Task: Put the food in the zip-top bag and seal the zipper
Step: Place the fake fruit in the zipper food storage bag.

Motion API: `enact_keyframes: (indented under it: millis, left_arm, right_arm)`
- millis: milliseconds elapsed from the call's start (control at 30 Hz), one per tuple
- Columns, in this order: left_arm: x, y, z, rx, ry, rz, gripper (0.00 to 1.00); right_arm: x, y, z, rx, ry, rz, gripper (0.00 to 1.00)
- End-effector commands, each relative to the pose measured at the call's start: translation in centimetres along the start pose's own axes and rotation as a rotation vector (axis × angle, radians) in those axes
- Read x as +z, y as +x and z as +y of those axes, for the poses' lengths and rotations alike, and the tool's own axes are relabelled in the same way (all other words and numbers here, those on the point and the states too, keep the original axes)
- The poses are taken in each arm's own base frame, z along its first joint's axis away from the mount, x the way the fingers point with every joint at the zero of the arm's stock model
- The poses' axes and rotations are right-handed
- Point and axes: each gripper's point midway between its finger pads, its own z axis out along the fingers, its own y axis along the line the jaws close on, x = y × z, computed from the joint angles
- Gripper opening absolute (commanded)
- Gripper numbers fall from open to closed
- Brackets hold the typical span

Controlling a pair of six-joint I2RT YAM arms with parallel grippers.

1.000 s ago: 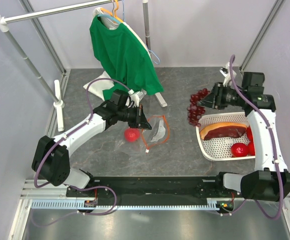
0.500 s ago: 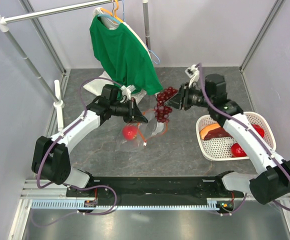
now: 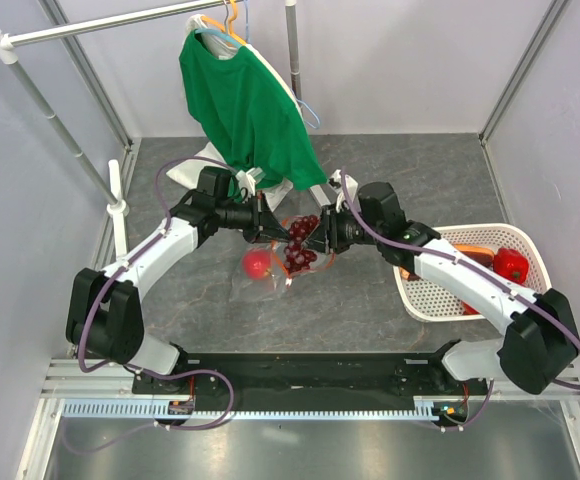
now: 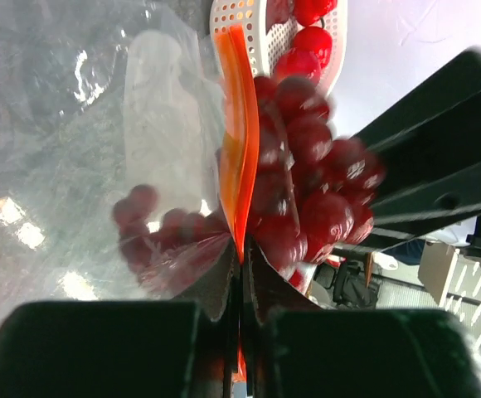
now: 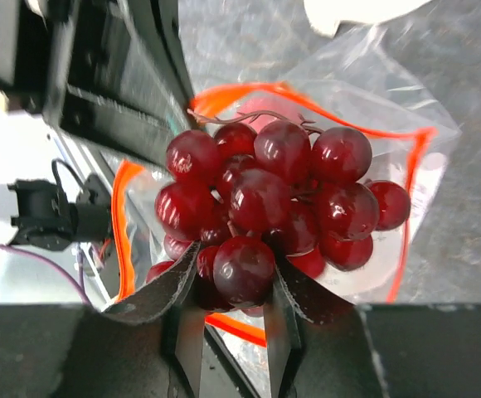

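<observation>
The zip-top bag (image 3: 310, 262) lies at mid-table, clear plastic with an orange-red zipper (image 4: 239, 166) along its mouth. My left gripper (image 3: 275, 232) is shut on that zipper edge and holds the mouth up; the strip runs between its closed jaws (image 4: 242, 257). My right gripper (image 3: 320, 243) is shut on the dark red grape bunch (image 5: 274, 199), its jaws clamped on the lowest grapes (image 5: 234, 274). The bunch (image 3: 300, 240) hangs at the open mouth, ringed by the zipper (image 5: 249, 91), partly past it. A red round fruit (image 3: 258, 263) sits inside the bag.
A white perforated basket (image 3: 425, 295) at the right holds a red bell pepper (image 3: 511, 264) and other food, partly hidden under my right arm. A green shirt (image 3: 245, 100) hangs from a rack at the back, above a white cloth (image 3: 185, 172).
My right arm has carried the grape bunch leftward from above the basket to the bag's mouth. My left gripper has kept its hold on the zipper edge, shifting slightly.
</observation>
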Motion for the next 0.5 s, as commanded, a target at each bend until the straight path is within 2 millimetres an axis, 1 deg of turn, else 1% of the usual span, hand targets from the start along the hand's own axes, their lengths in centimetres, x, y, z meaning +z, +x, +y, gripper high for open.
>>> enact_keyframes:
  millis: [0, 33, 67, 133, 167, 200, 233, 267, 300, 333, 367, 400, 433, 467]
  left_arm:
    - [-0.4, -1.0, -2.5, 0.032, 0.082, -0.008, 0.02]
    - [-0.4, -1.0, -2.4, 0.028, 0.082, -0.005, 0.02]
    - [-0.4, -1.0, -2.4, 0.029, 0.082, -0.006, 0.02]
    - [-0.4, -1.1, -2.5, 0.029, 0.083, -0.008, 0.02]
    - [-0.4, -1.1, -2.5, 0.029, 0.084, -0.009, 0.02]
    - [-0.5, -1.1, -2.6, 0.029, 0.084, -0.01, 0.02]
    - [-0.6, -1.1, -2.6, 0.029, 0.086, -0.011, 0.02]
    - [-0.7, -1.0, -2.9, 0.034, 0.089, -0.013, 0.02]
    - [-0.8, -1.0, -3.0, 0.038, 0.09, -0.014, 0.02]
    - [-0.8, -1.0, -3.0, 0.038, 0.089, -0.015, 0.02]
    - [-0.8, -0.9, -3.0, 0.037, 0.09, -0.014, 0.02]
    - [-0.9, -0.9, -2.9, 0.035, 0.088, -0.016, 0.02]
    - [-0.9, -0.8, -3.0, 0.037, 0.091, -0.014, 0.02]
    - [-0.9, -0.9, -2.9, 0.033, 0.088, -0.015, 0.02]
  right_arm:
    - [0.9, 1.3, 0.5, -0.018, -0.014, 0.024, 0.27]
    - [1.0, 1.6, 0.7, -0.019, -0.024, 0.038, 0.3]
    - [1.2, 1.9, 1.2, -0.033, -0.043, 0.051, 0.44]
    - [1.5, 2.2, 1.5, -0.05, -0.057, 0.076, 0.6]
    - [1.3, 1.5, 2.1, -0.081, -0.071, 0.066, 0.75]
    - [1.1, 1.3, 2.3, -0.093, -0.067, 0.071, 0.8]
    - [0.7, 0.0, 3.0, -0.119, -0.072, 0.051, 0.83]
    - [0.4, -0.6, 3.2, -0.145, -0.064, 0.043, 0.87]
    - [-0.1, -0.4, 3.0, -0.164, -0.044, 0.071, 0.87]
    - [-0.5, -0.8, 3.3, -0.179, -0.042, 0.073, 0.88]
    - [-1.3, -2.0, 4.0, -0.198, -0.048, 0.048, 0.88]
    - [-1.9, -1.9, 4.1, -0.202, -0.043, 0.059, 0.88]
    - [-2.5, -2.4, 4.5, -0.212, -0.045, 0.045, 0.88]
    - [-3.6, -2.9, 4.8, -0.219, -0.044, 0.026, 0.88]
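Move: The right fingers hold the grapes right at the bag's mouth, whose middle lies about 2 cm back, 2 cm to the left and 4 cm below them. The red fruit already in the bag is some 11 cm to the left, 3 cm back and 12 cm down. From the left fingers, shut on the orange zipper edge, the mouth's middle is roughly 4 cm to the right, 2 cm back and 3 cm below. The right fingers let go of the grapes in the bag's mouth, opening from about a third to nearly wide. The hand first lowers them about 2.5 cm while easing some 2 cm back and 1 cm left, then, with the fingers opening further, rises about 3 cm, turning slightly counter-clockwise. The left hand stays put and keeps its pinch on the zipper edge. ##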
